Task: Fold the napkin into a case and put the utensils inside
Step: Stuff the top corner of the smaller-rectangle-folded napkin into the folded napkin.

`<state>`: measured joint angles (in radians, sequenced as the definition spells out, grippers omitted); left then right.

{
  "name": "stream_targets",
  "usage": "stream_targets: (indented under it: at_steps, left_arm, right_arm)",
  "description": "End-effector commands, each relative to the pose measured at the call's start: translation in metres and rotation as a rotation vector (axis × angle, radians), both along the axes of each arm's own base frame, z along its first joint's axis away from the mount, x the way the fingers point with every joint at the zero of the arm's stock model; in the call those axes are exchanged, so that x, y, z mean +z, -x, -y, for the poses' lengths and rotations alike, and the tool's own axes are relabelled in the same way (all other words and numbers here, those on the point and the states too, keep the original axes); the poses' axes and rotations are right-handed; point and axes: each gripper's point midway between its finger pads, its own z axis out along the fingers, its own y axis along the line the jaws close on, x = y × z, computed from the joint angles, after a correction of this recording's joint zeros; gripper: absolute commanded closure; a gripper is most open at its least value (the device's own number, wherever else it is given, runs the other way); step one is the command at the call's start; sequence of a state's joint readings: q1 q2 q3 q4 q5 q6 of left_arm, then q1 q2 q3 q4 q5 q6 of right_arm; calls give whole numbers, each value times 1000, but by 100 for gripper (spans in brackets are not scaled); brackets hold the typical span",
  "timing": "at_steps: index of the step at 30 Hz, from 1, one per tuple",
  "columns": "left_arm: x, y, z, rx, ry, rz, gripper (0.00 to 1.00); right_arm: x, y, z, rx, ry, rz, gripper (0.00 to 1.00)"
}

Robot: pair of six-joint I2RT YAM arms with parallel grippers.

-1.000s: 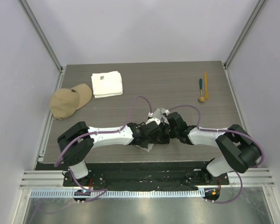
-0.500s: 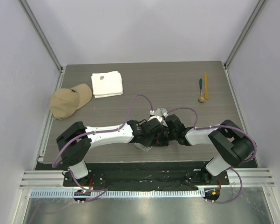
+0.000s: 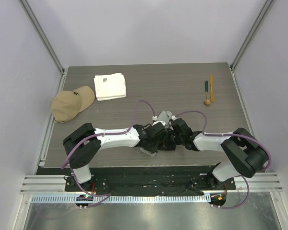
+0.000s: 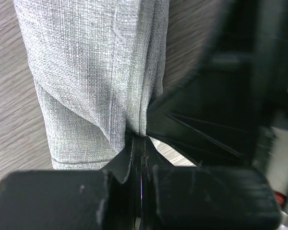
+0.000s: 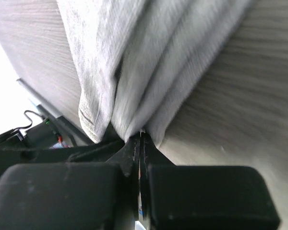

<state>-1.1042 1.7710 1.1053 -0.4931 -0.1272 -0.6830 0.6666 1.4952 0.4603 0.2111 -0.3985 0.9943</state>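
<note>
The napkin (image 3: 164, 116) is a bunched light-grey cloth at the table's near middle, mostly hidden under both wrists. My left gripper (image 3: 160, 142) and right gripper (image 3: 172, 140) meet over it, almost touching. In the left wrist view the gripper (image 4: 140, 143) is shut on a pinched fold of the napkin (image 4: 91, 81). The right wrist view shows that gripper (image 5: 141, 139) shut on gathered folds of the napkin (image 5: 134, 62). The utensils lie far right: a teal-handled spoon with a round tan wooden head, and an orange stick.
A thick white folded towel (image 3: 110, 86) lies at the back left. A tan cap (image 3: 72, 103) sits at the left edge. The table's near edge (image 3: 149, 165) runs just below the grippers, and walls close in both sides.
Both grippers have closed onto the napkin's folds. The two wrists have drawn slightly nearer to each other and to the table's near edge.
</note>
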Motion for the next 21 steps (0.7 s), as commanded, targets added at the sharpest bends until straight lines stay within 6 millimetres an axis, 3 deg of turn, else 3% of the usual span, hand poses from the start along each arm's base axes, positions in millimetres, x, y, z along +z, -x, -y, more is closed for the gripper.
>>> stream_targets:
  at_steps: [1, 5, 7, 9, 12, 14, 16, 21]
  left_arm:
    - [-15, 2, 5, 43, 49, -35, 100]
    - [-21, 2, 4, 57, 60, -39, 100]
    - [-24, 3, 3, 61, 60, -42, 100]
    - [-24, 3, 2, 66, 67, -34, 100]
    - [-24, 4, 0, 65, 82, -31, 100]
    - [-24, 5, -1, 67, 89, -30, 100]
    - [-24, 5, -2, 69, 82, -25, 100]
    - [-21, 3, -5, 75, 82, -11, 100]
  right_arm:
    - [21, -9, 12, -27, 84, 68, 99]
    - [48, -25, 20, -40, 131, 142, 99]
    - [49, -26, 30, -25, 171, 148, 99]
    - [58, -41, 43, -51, 175, 168, 99]
    - [66, -59, 46, -28, 155, 200, 99]
    - [74, -71, 38, 17, 140, 231, 99]
    - [64, -77, 36, 30, 151, 216, 99]
    - [65, -87, 10, 58, 21, 210, 99]
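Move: The right fingertips lie against the folds of the folded napkin, down near the table beside the left gripper. The napkin's far end lies about 13 cm ahead of them, 3 cm to the right and level with them, its near end some 3 cm back and 4 cm left. From the left hand, already shut on the right edge of the folds, the far end is roughly 14 cm ahead and 3 cm right, at the same height. Hold the napkin's right edge pinched in the left gripper, easing it about 1.5 cm right while rolling its left side down slightly. Bring the shut right gripper up free of the folds, then forward and somewhat right along the napkin towards its far end, some 8 cm farther out and 5 cm higher, tilting the fingertips up about 10 degrees, drifting back left and starting to sink at the end. ##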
